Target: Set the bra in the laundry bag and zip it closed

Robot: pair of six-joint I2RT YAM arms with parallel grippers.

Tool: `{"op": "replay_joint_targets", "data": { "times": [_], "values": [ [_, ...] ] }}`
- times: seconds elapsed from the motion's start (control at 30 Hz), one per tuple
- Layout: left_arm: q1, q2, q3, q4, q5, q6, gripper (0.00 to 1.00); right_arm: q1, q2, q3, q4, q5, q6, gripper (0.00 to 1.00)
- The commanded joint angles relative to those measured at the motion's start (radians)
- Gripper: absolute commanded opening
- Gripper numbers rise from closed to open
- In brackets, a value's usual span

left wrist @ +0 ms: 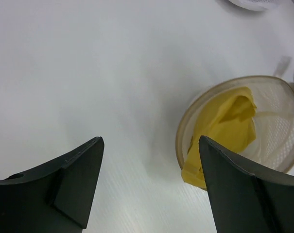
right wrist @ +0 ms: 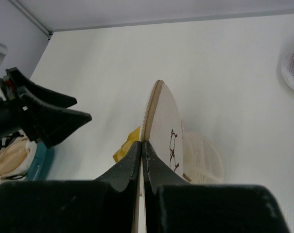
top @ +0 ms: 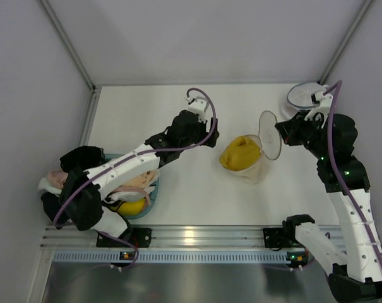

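Observation:
The mustard-yellow bra (top: 240, 153) lies bunched in the lower half of the laundry bag (top: 261, 169), one fold hanging over the tan rim (left wrist: 184, 127) at the bag's left side. My right gripper (top: 283, 131) is shut on the rim of the bag's lid (top: 269, 134) and holds it upright. In the right wrist view the closed fingertips (right wrist: 143, 142) pinch the lid (right wrist: 165, 121), with the bra (right wrist: 126, 146) showing behind it. My left gripper (top: 208, 136) hangs open to the left of the bag. Its jaws (left wrist: 150, 141) stand wide over bare table, the bra (left wrist: 228, 125) to their right.
A teal basket (top: 148, 203) holding peach and pink garments and another yellow piece stands at the near left under the left arm. A second round mesh bag with a blue rim (top: 303, 95) lies at the far right, behind the right gripper. Enclosure walls stand on three sides.

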Motion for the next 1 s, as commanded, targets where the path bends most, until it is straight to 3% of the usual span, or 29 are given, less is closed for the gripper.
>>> {"op": "replay_joint_targets", "data": {
  "times": [0.0, 0.1, 0.4, 0.77, 0.87, 0.97],
  "values": [
    [0.084, 0.067, -0.038, 0.028, 0.056, -0.147, 0.84, 0.007, -0.028, 0.001, 0.032, -0.043, -0.032, 0.0],
    [0.114, 0.145, -0.013, 0.048, 0.105, -0.154, 0.81, 0.007, -0.04, 0.003, 0.026, -0.075, -0.046, 0.0],
    [0.103, 0.305, 0.057, 0.163, 0.432, -0.12, 0.72, 0.007, -0.055, -0.028, 0.035, -0.106, -0.081, 0.0],
    [0.065, 0.352, 0.056, 0.197, 0.455, -0.117, 0.69, 0.006, -0.031, -0.037, 0.052, -0.094, -0.071, 0.0],
    [0.059, 0.398, 0.073, 0.191, 0.422, -0.115, 0.64, 0.006, -0.032, -0.031, 0.05, -0.092, -0.071, 0.0],
    [0.057, 0.42, 0.079, 0.191, 0.377, -0.137, 0.49, 0.007, -0.04, -0.026, 0.044, -0.082, -0.072, 0.0]
  ]
}}
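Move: The left edge of the laundry bag's rim lies roughly 7 cm to the left hand's right, about 1 cm back and 14 cm below; the bra, already in the bag, is some 13 cm right, level fore and aft and 15 cm lower. The raised lid is about 19 cm right, straight across at similar height. From the right hand, that rim edge is roughly 5 cm ahead, 16 cm left and 24 cm below. The left hand sinks some 13 cm to the bag's near-left rim, first swinging a little forward and left, then coming back and to the right to end about 7 cm right, its fingers tipping down some 20 degrees and turning clockwise while they partly close with the rim between them. The right hand keeps its pinch on the raised lid's edge, easing only a centimetre or so back and left. ##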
